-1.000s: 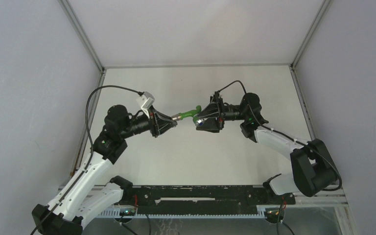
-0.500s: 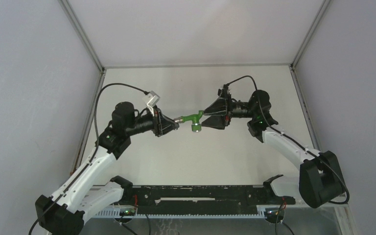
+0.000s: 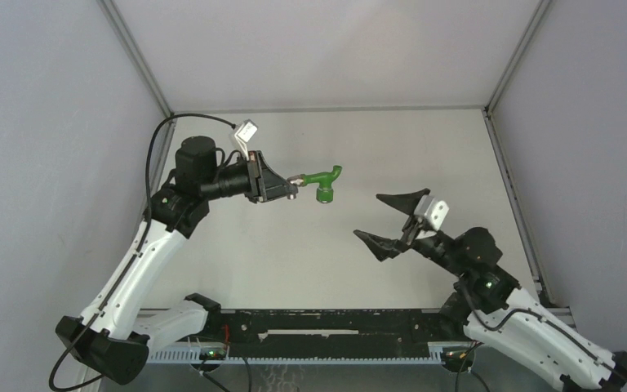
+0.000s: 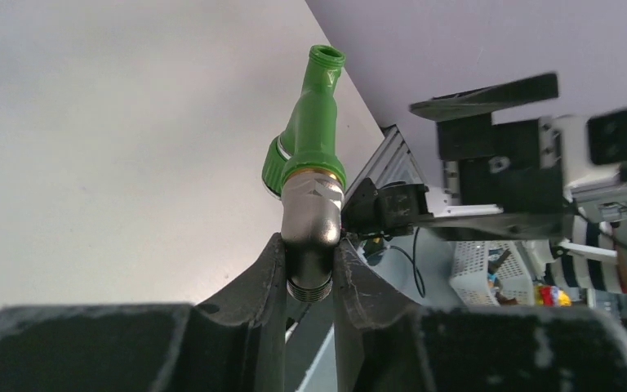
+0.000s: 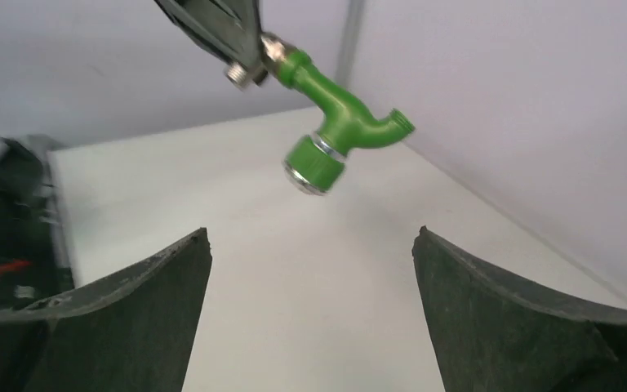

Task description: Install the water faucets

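Observation:
The bright-green water faucet (image 3: 323,180) hangs in the air above the table, joined to its grey metal elbow fitting (image 3: 296,180). My left gripper (image 3: 291,190) is shut on that fitting. In the left wrist view the fitting (image 4: 312,214) sits pinched between my fingers (image 4: 271,269), and the green faucet (image 4: 310,122) sticks out beyond them. My right gripper (image 3: 367,216) stands wide open and holds nothing, to the right of the faucet and nearer the table's front. The right wrist view has the faucet (image 5: 335,106) above and beyond my open right gripper (image 5: 312,232).
The white table (image 3: 335,269) is walled by grey panels at the left, back and right. A black rail (image 3: 326,331) runs along the near edge between the arm bases. The right arm (image 4: 498,163) shows in the left wrist view behind the faucet.
My right gripper has let go of the green faucet, opened wide and pulled back toward the front right. My left gripper keeps the fitting and has carried the faucet slightly back.

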You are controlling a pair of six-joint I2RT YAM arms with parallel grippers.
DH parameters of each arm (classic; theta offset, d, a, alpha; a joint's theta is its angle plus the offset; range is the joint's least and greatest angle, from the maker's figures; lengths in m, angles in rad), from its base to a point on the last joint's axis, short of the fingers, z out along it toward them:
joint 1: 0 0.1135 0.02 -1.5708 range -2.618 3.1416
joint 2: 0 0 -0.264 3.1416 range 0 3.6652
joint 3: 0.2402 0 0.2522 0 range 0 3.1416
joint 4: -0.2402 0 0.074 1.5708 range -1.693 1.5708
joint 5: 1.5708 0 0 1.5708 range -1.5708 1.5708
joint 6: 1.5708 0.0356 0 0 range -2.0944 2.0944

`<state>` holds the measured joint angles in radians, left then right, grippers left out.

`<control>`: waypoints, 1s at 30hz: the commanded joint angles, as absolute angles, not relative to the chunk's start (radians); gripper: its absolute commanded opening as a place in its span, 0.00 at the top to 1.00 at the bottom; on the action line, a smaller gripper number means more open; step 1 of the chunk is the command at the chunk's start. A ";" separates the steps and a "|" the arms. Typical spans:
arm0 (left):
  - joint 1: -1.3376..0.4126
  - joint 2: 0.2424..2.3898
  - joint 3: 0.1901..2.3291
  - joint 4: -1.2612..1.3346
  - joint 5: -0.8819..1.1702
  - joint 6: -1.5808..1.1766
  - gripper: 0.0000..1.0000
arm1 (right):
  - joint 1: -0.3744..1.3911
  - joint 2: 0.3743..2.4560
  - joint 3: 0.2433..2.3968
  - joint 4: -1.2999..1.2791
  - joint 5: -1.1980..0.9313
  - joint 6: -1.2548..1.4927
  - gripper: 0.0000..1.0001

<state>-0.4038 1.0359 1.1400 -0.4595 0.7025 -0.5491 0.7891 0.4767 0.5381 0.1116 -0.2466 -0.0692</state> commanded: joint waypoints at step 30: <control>-0.376 1.092 1.240 -0.480 0.851 -0.712 1.00 | 1.216 1.466 0.534 1.407 0.458 -1.617 0.01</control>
<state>-0.3828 1.0954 1.1751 -0.5373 0.7982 -0.6861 1.2251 1.4147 0.4915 1.2530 0.4370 -1.5543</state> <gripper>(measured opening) 0.252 0.993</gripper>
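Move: From the open right hand the green water faucet lies about 9 cm ahead and 10 cm to the left, roughly level with it. Its wide cap is some 7 cm ahead, 10 cm left and about 2 cm lower than the hand, and the metal elbow at its other end some 7 cm ahead and 16 cm left. The left hand already pinches that elbow, with the faucet's middle about 6 cm to its right and 2 cm ahead. No touch by the right fingers can be made out: staying wide open, they reach about 10 cm left and 7 cm forward to straddle the faucet by its cap, dipping 4 to 5 cm early on and then rising a little, the hand rolling some 75 degrees counter-clockwise seen from behind it. The left hand keeps its pinch on the metal elbow, almost in place, turning slightly. ##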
